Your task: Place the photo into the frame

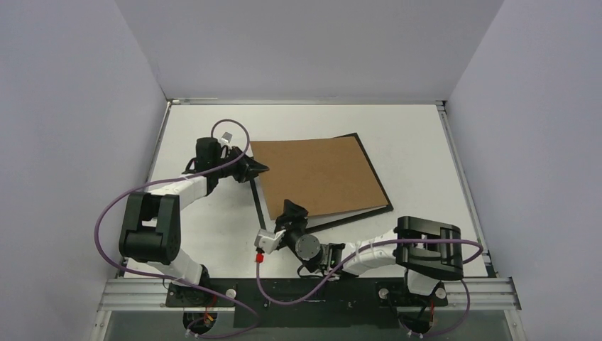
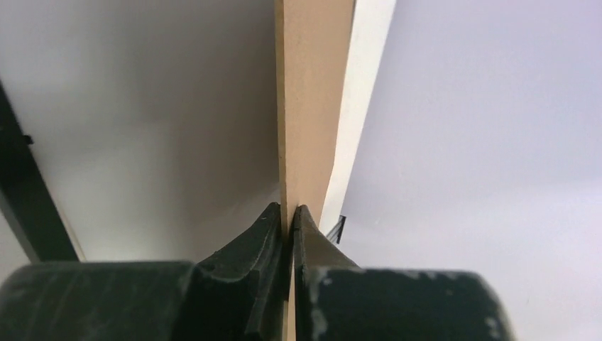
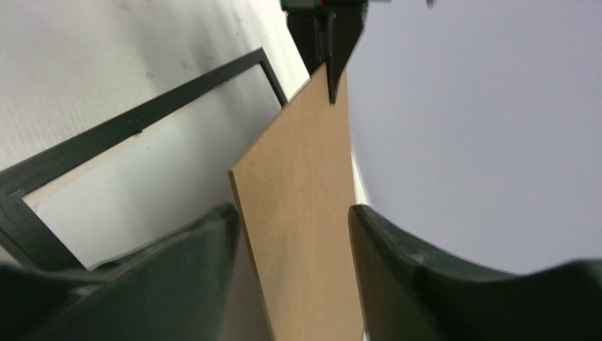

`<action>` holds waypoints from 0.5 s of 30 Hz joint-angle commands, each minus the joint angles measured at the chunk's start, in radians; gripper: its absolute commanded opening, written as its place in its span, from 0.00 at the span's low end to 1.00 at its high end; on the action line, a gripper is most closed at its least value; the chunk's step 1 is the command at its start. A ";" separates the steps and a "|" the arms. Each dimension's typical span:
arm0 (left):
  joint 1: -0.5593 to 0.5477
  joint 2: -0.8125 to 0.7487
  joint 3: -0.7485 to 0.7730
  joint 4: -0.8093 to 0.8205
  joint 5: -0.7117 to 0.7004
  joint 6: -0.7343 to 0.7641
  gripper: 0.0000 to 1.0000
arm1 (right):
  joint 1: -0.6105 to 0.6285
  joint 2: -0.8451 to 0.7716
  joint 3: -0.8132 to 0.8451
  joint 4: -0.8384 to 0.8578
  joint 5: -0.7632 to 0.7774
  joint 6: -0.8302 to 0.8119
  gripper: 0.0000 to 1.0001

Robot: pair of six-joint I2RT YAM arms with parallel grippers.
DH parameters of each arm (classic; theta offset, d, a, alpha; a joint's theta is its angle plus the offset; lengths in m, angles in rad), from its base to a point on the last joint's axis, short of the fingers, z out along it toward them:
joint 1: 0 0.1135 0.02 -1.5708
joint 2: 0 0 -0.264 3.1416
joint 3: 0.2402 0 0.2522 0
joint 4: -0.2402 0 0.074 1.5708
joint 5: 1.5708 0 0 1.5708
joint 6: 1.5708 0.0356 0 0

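A brown cardboard backing (image 1: 319, 174) is held tilted above the thin black frame (image 1: 374, 167), which lies flat on the table. My left gripper (image 1: 257, 168) is shut on the backing's left edge (image 2: 312, 106). My right gripper (image 1: 293, 211) sits at the backing's near corner, open, its fingers (image 3: 206, 249) standing on either side of the board (image 3: 305, 213) without pinching it. In the right wrist view, a pale sheet (image 3: 142, 192) lies inside the frame (image 3: 106, 138); I cannot tell whether it is the photo. No printed sunset side shows.
The white table (image 1: 426, 142) is walled in by lilac panels on the left, back and right. The left arm's purple cable (image 1: 106, 206) loops over the table's left side. Seen from the right wrist, the left gripper's fingers (image 3: 330, 42) clamp the board's far edge.
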 commanded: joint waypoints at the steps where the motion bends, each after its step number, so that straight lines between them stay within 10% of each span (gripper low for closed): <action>1: 0.027 0.042 0.032 0.130 0.062 -0.053 0.00 | -0.036 -0.140 0.060 -0.126 0.042 0.169 0.73; 8: 0.077 0.151 0.145 0.093 0.177 -0.038 0.00 | -0.178 -0.406 0.238 -0.750 -0.287 0.511 0.95; 15: 0.104 0.228 0.263 -0.018 0.275 0.067 0.00 | -0.363 -0.485 0.377 -0.989 -0.357 0.859 1.00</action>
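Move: The brown backing board, its left edge already pinched by the left fingers, has its middle about 17 cm right of that hand, 3 cm back and 5 cm below. The frame it belongs in centres about 17 cm right, 7 cm back and 8 cm down. From the right hand, the board's middle is some 12 cm ahead, 9 cm right and 5 cm below; the frame's middle is 8 cm ahead, 9 cm right and 9 cm down. The board stays pinched by its left edge as the left hand draws it forward about 4 cm, rising a little. The right hand, already half open, spreads its fingers fully and backs off the board's near-left corner, climbing some 12 cm while shifting right and slightly forward over the board and rolling roughly 35 degrees about its own finger line. ##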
